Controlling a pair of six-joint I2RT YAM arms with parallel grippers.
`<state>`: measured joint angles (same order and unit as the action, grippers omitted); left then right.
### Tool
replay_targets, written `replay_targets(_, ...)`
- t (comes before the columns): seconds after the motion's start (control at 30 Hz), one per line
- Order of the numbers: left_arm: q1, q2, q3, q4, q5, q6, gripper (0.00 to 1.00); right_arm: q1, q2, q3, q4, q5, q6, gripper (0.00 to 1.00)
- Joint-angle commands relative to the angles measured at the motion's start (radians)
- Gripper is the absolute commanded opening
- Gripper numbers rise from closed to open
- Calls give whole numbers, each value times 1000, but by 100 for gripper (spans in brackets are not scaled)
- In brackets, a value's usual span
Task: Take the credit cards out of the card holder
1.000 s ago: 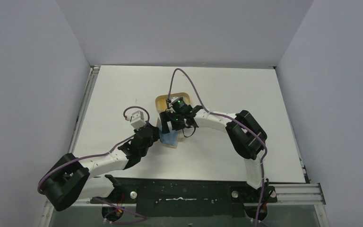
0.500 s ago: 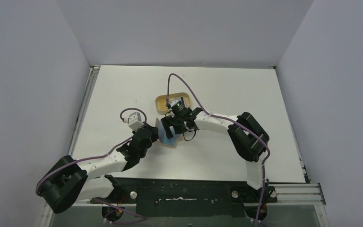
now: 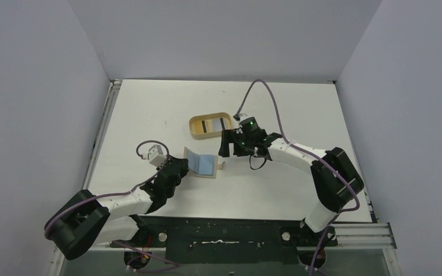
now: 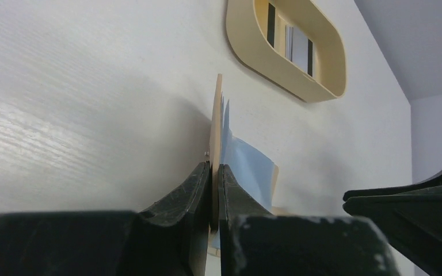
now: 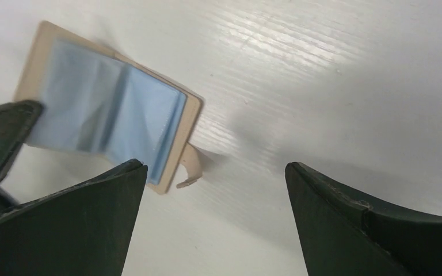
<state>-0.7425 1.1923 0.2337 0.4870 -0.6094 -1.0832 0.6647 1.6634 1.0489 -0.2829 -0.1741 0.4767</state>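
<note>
The card holder (image 3: pixel 204 165) lies open on the table, its light blue lining up and its tan snap tab (image 5: pixel 194 165) sticking out to the right. My left gripper (image 3: pixel 183 166) is shut on the holder's upright tan left flap (image 4: pixel 214 138). My right gripper (image 3: pixel 225 148) hovers open just right of the holder with nothing between its fingers; in the right wrist view the card holder (image 5: pixel 106 109) lies beyond the open right gripper (image 5: pixel 216 168). Credit cards (image 3: pixel 212 126) with dark stripes lie inside the oval tray, also seen as credit cards (image 4: pixel 298 49) from the left wrist.
An oval tan tray (image 3: pixel 193 127) stands behind the holder, its rim (image 4: pixel 243 40) close ahead of the left fingers. The right arm's black fingers (image 4: pixel 403 198) show at the right edge of the left wrist view. Grey walls enclose the white table.
My right gripper has pulled back from over the tray and holder to the right. The holder now shows uncovered, and the left arm has shifted slightly left, still gripping it.
</note>
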Motion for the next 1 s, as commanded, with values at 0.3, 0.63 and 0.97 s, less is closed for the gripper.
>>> replay_targets(0.3, 83, -29, -94, 245, 12, -328, 0, -38, 106, -201, 790, -293, 424, 96)
replay_targets(0.63, 183, 90, -143, 508, 167, -501, 0, -33, 229, -251, 1041, -305, 560, 96)
replay_targets(0.97, 196, 258, -99, 776, 251, -551, 0, -40, 281, -279, 1157, -313, 613, 96)
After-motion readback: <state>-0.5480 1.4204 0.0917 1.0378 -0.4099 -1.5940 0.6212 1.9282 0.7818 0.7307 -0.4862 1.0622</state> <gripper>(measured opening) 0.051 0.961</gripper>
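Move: The left fingers already pinch the raised left cover of the open card holder, whose middle lies about 5 cm to their right, 2 cm ahead and some 3 cm lower. From the empty, wide-open right hand that middle is some 10 cm left, 2 cm back and 5 cm down; the holder's strap lies only about 3 cm left, 3 cm back and 6 cm down. The tray stands roughly 13 cm ahead of the right hand and 7 cm left. The right hand, fingers staying wide open, goes about 7 cm to the left towards the card holder's strap edge, sinking slightly, while its wrist rolls nearly 40 degrees so the downward fingers swing to point left, one on each side of that edge. Meanwhile the left hand keeps its pinch on the cover and rolls it left side down by some 35 degrees, shifting first left, then forward and slightly up while easing back right. ##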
